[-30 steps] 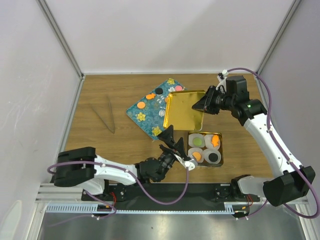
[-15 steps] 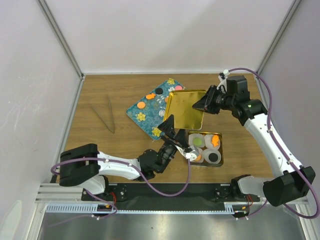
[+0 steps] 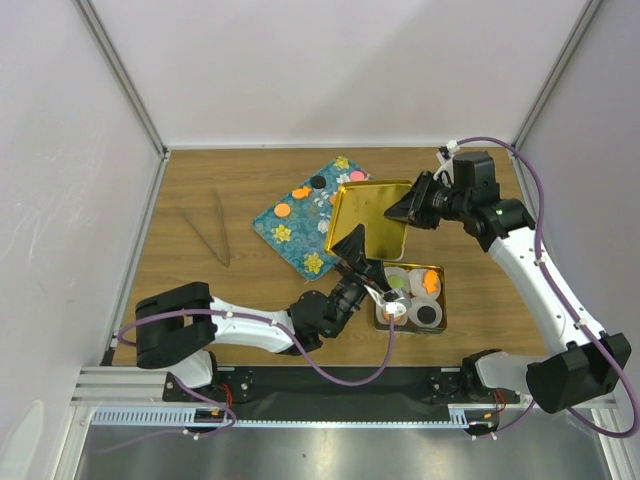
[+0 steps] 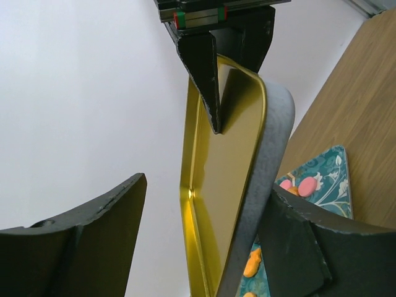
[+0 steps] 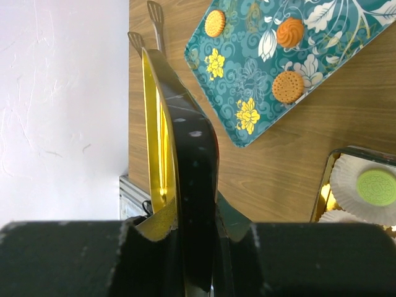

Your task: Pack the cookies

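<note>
My right gripper point(image 3: 402, 212) is shut on the far-right edge of a gold tin lid point(image 3: 368, 218) and holds it tilted above the table. My left gripper point(image 3: 352, 243) stands open around the lid's near edge. In the left wrist view the lid's point(image 4: 223, 185) rim lies against the right finger point(image 4: 297, 241), with a gap to the left one. Cookies lie on the teal floral tray point(image 3: 290, 235): orange point(image 3: 283, 210), black point(image 3: 318, 181), pink point(image 3: 357, 177). Others sit in white paper cups in the gold tin point(image 3: 441, 300): green point(image 3: 398, 284), orange point(image 3: 430, 280), black point(image 3: 427, 314).
Metal tongs point(image 3: 215, 235) lie on the wooden table at the left. The right wrist view shows the tray point(image 5: 260, 93) with brown cookies point(image 5: 288, 86) below the lid point(image 5: 185, 185). White walls close in the table's left, right and back sides.
My left gripper has reached farther and to the right, from beside the tin up to the lid's near edge, and its jaws have narrowed. The right arm and lid have stayed put.
</note>
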You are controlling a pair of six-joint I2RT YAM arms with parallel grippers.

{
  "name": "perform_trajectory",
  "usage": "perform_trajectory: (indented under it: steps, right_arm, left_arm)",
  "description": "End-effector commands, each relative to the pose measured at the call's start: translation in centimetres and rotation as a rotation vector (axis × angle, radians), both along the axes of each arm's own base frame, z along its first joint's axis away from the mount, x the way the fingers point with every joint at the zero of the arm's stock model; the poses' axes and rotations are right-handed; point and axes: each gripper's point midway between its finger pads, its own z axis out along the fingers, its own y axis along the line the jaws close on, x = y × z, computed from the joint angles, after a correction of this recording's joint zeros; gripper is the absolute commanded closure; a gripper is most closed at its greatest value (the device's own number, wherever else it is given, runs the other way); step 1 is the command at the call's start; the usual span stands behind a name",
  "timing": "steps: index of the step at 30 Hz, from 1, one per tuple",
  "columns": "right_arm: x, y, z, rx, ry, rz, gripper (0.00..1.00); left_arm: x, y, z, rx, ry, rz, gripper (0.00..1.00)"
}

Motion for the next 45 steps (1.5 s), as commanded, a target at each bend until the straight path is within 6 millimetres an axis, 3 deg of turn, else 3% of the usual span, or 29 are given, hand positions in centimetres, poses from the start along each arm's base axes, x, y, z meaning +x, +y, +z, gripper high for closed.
perform_trajectory:
  steps: [1,10,13,15,18,22,27,28,30,31,32,34,38,41,45]
  right_arm:
    - [-1.0,0.2,1.4,0.014,-0.030,0.036,1.00]
    - [-1.3,0.3,1.7,0.019,-0.032,0.045,1.00]
    - [-1.5,0.4,2.0,0.020,-0.039,0.047,0.98]
    - [-1.5,0.3,2.1,0.019,-0.047,0.046,0.92]
    - [-1.4,0.0,2.4,0.011,-0.065,0.029,0.78]
    - [-1.3,-0.6,3.3,-0.011,-0.116,0.004,0.56]
    - [-0.8,-1.2,4.2,-0.033,-0.171,-0.028,0.41]
    - [-0.8,-1.5,4.4,-0.041,-0.178,-0.038,0.38]
    - [-0.5,-2.3,5.2,-0.069,-0.218,-0.070,0.28]
    - [-0.4,-2.6,5.6,-0.078,-0.235,-0.086,0.24]
    - [-0.1,-3.7,6.3,-0.107,-0.270,-0.139,0.22]
    - [-0.1,-4.8,8.2,-0.129,-0.334,-0.191,0.17]
    - [-0.1,-8.2,11.7,-0.212,-0.445,-0.339,0.07]
    - [-0.1,-10.1,11.8,-0.274,-0.445,-0.405,0.05]
    - [0.0,-12.7,9.5,-0.339,-0.388,-0.474,0.04]
  left_arm:
    - [0.2,1.7,6.5,-0.244,-0.093,-0.002,0.27]
    - [0.5,1.7,7.5,-0.263,-0.115,-0.009,0.58]
    - [0.6,1.5,7.5,-0.253,-0.114,-0.005,0.63]
    - [0.7,1.5,7.8,-0.248,-0.110,-0.003,0.65]
    - [0.8,1.3,7.8,-0.243,-0.079,-0.008,0.76]
    - [1.1,0.5,7.7,-0.236,0.017,-0.034,1.00]
    - [1.0,-0.8,6.1,-0.202,0.157,-0.093,1.00]
    - [0.9,-0.8,6.6,-0.214,0.174,-0.101,1.00]
    - [0.9,-1.3,5.4,-0.206,0.254,-0.124,1.00]
    - [0.7,-1.5,6.0,-0.217,0.280,-0.152,1.00]
    - [0.7,-1.8,4.6,-0.211,0.359,-0.164,1.00]
    - [0.4,-2.3,4.6,-0.222,0.420,-0.209,1.00]
    - [0.0,-2.7,2.8,-0.252,0.595,-0.245,1.00]
    - [-0.6,-2.6,3.2,-0.353,0.740,-0.316,1.00]
    - [-1.5,-2.0,4.2,-0.500,0.917,-0.443,1.00]
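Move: My left hand's open fingers straddle the near edge of the gold tray, whose middle is about 5 cm ahead, 1 cm left and roughly level. My right hand grips its right side, with the middle some 5 cm to this hand's left, 1 cm back and 3 cm lower. From my left hand the cookie box lies about 11 cm right, 4 cm back and 25 cm below; the patterned board is roughly 13 cm ahead, 8 cm left and 27 cm below. I close my left fingers on the gold tray's near edge, easing a couple of centimetres right, while my right hand keeps its pinch. Then my right fingers open and let go, and that hand pulls away right and up, about 10 cm each way. Holding the tray alone, my left hand rises slightly, sinks again and tips its fingers down some 45 degrees, turning a little clockwise. ##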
